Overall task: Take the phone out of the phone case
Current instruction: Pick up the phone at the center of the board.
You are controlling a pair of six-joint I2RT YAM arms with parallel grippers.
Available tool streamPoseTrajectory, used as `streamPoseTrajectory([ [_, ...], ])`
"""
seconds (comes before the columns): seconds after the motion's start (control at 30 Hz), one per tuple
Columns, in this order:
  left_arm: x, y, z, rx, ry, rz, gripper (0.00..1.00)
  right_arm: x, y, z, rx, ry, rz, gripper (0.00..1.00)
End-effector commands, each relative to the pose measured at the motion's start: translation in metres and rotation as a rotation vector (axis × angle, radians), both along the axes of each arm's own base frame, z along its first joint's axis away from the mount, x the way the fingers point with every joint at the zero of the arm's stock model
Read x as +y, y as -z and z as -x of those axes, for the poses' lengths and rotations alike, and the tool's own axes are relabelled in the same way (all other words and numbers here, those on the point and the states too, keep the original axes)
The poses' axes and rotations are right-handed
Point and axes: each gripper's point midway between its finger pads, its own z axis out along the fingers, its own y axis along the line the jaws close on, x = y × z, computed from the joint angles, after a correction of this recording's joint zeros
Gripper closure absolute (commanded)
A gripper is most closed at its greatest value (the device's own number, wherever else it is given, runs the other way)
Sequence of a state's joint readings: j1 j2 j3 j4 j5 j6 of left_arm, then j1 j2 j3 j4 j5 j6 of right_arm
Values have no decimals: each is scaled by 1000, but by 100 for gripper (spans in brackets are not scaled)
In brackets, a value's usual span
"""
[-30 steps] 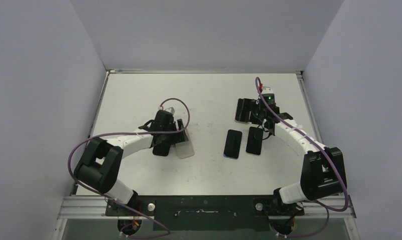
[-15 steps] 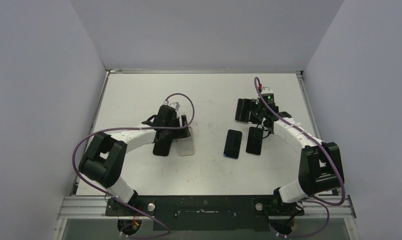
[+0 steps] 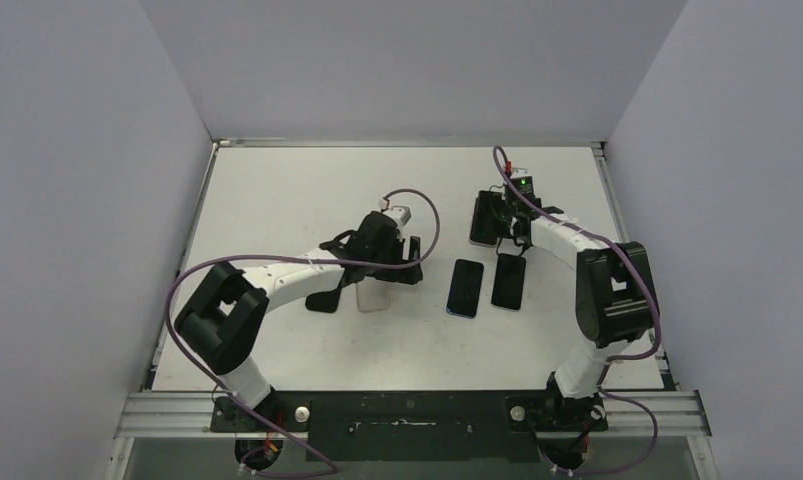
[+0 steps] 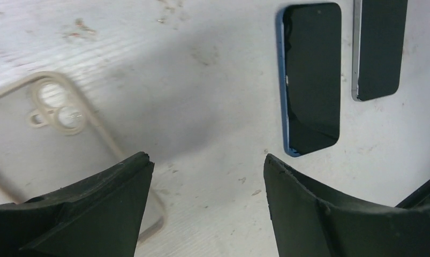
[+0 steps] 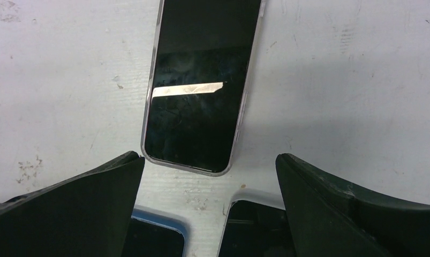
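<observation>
A dark phone in a clear phone case (image 5: 202, 85) lies flat on the table, seen in the top view as the cased phone (image 3: 486, 220). My right gripper (image 5: 210, 158) hovers open just past its near end, holding nothing; in the top view this right gripper (image 3: 499, 245) sits at the far right. An empty clear case (image 4: 52, 123) lies left of my left gripper (image 4: 207, 160), which is open over bare table. From above, the left gripper (image 3: 409, 268) stands between the empty case (image 3: 372, 295) and a blue-edged phone (image 3: 465, 288).
A bare black phone (image 3: 324, 298) lies left of the empty case. The blue-edged phone (image 4: 311, 80) and a silver-edged phone (image 4: 381, 48) lie side by side; their far ends show under the right gripper as blue-edged phone (image 5: 153, 238) and silver-edged phone (image 5: 255, 230). Grey walls enclose the table.
My left gripper has moved right, away from the empty case toward the blue-edged phone, and its jaws stand slightly wider. The right wrist shifted a little toward the far left.
</observation>
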State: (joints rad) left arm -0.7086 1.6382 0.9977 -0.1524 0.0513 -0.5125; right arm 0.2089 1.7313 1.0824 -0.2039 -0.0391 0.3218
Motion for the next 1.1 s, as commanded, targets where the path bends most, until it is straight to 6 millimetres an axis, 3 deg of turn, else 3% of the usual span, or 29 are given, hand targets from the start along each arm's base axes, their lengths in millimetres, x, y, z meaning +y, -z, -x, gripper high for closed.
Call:
streamPoseTrajectory([
  [0.0,-34,7,2,7,74,27,26,-1,-21,-31,-92,14,7,0],
  [0.23,-24,44,17,104,69,-39,26,2,-5,-43,-49,26,4,0],
  [0.4,-3,50,22,109,27,-98,26,6,13,-47,2,32,0,0],
  [0.8,36,49,28,115,-53,-148,26,12,49,-49,121,29,38,0],
  [0.97,34,38,26,102,-58,-116,25,13,65,-41,174,31,45,0],
  [1.07,30,24,20,70,-59,-85,25,20,62,-39,186,16,25,0],
])
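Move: The phone still in its clear case lies about 6 cm ahead of the wide-open right hand, 1 cm to its left and 5 cm below; nearer the base lie the silver phone, some 10 cm back and 5 cm right of this hand, and the blue phone, 11 cm back and 6 cm left. From the left hand the empty beige-rimmed case is about 7 cm left, 1 cm ahead and 7 cm down, the dark case 19 cm left and 1 cm ahead, the blue phone 15 cm right and level with it. The right hand reaches forward about 6 cm while sinking some 4 cm in stages, fingers kept wide open, until they straddle the cased phone near its middle, one beside each long edge, without closing. The left hand first sinks about 4.5 cm, drifting right and back, then sweeps some 5 cm left close to the board with its fingers still part open, the outside of its left finger pushing the empty case along by its right edge. ##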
